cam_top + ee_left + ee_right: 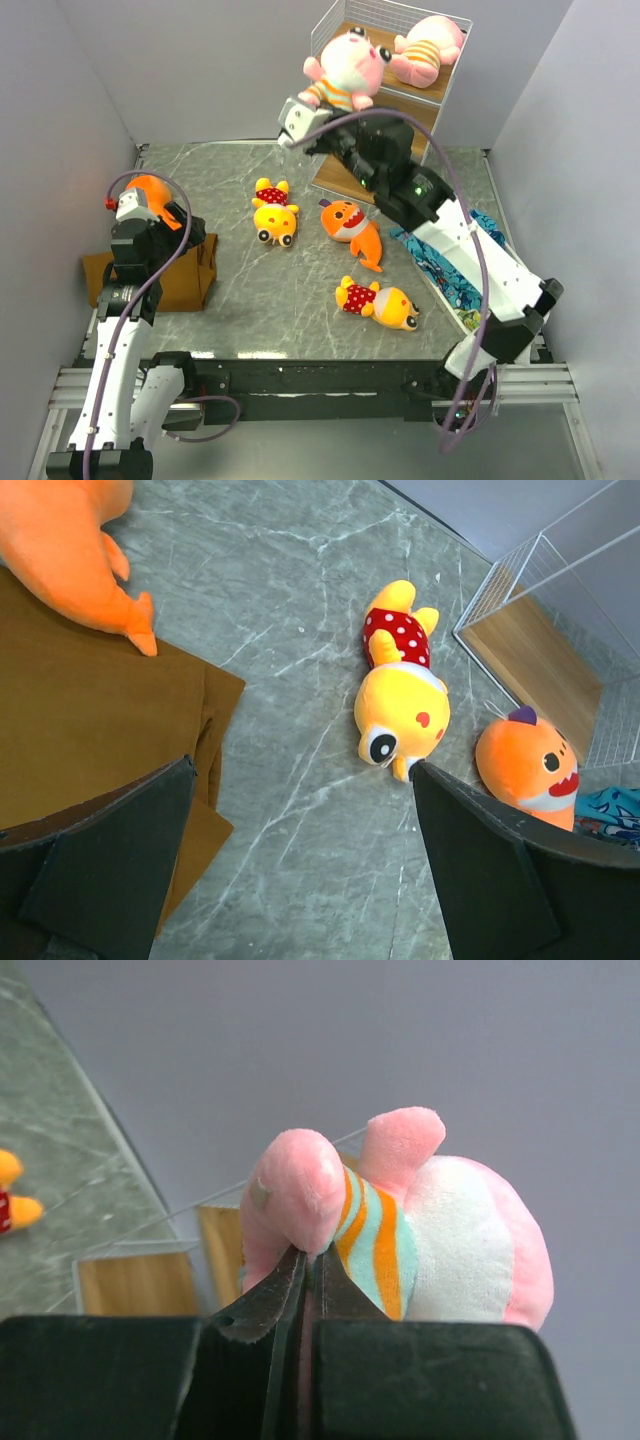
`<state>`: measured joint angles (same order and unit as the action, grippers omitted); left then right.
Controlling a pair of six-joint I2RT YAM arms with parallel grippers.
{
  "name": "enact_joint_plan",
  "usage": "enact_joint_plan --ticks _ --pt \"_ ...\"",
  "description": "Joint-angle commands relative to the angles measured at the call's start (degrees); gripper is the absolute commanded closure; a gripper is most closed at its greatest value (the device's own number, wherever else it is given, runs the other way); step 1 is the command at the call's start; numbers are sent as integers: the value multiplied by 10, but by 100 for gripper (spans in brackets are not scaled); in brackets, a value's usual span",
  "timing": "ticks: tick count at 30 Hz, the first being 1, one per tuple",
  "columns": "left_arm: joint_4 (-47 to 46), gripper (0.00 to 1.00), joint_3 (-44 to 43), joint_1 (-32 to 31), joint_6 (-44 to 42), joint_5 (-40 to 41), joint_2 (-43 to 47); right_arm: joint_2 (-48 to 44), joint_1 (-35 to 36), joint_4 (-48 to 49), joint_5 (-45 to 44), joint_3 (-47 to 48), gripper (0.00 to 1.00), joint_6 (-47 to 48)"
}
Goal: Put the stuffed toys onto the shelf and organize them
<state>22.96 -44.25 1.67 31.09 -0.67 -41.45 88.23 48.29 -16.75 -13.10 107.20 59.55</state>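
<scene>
The shelf [400, 95] stands at the back right, and one pink stuffed toy [430, 50] lies on its top board. My right gripper [335, 108] is shut on a second pink toy [345, 68] in a striped shirt, held in the air in front of the shelf's upper left corner. In the right wrist view the fingertips [312, 1255] pinch the toy [460, 1240] at its shirt and limb. Two yellow toys [273, 212] [380, 302] and an orange fish [350, 228] lie on the table. Another orange fish [150, 192] rests just behind the brown cloth. My left gripper [300, 880] hangs open and holds nothing.
A brown cloth [180, 275] lies at the left under my left gripper [188, 238]. A blue patterned cloth [450, 270] lies at the right beneath the right arm. Grey walls close in the table on three sides.
</scene>
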Motion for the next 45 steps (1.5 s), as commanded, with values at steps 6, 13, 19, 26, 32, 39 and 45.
enact_joint_plan --ticks 6,13,19,26,32,39,45 --pt "-27 4 1 -2 -8 -14 7 103 -75 44 67 140 100 75" --pt "-33 3 2 -2 -7 -32 6 147 -118 103 104 153 99 92" --pt "-34 3 2 -2 -6 -47 1 179 -143 119 125 184 95 103" --pt "-35 4 4 -2 -4 -49 5 200 -172 140 149 187 87 109" --pt "-35 3 4 -2 -3 -51 4 215 -187 153 178 190 80 105" --pt "-36 3 5 -4 -3 -50 9 224 -200 167 188 184 67 109" --pt "-34 3 5 -4 -3 -53 8 230 -206 198 192 187 55 103"
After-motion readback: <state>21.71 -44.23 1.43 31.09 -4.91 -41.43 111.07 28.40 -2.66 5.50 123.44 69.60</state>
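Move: The right hand's shut fingers already hold the pink striped toy by its foot end. Its place is the left half of the top shelf, roughly 22 cm ahead, 7 cm to the right and about level with the hand. The other pink toy lies about as far ahead but some 22 cm right; the middle shelf's centre is also 22 cm ahead, 12 cm right and 22 cm below. From the left hand, that place is about 30 cm ahead, 33 cm right and 25 cm higher. Still pinching the pink striped toy by its foot end, the right hand carries it some 17 cm forward and slightly right, onto the left half of the top shelf. It rises a little, dips about 3 cm, then stays nearly level, the fingertips tilting up some 10 degrees. Over the last few centimetres forward the fingers open slowly to a little under half. ##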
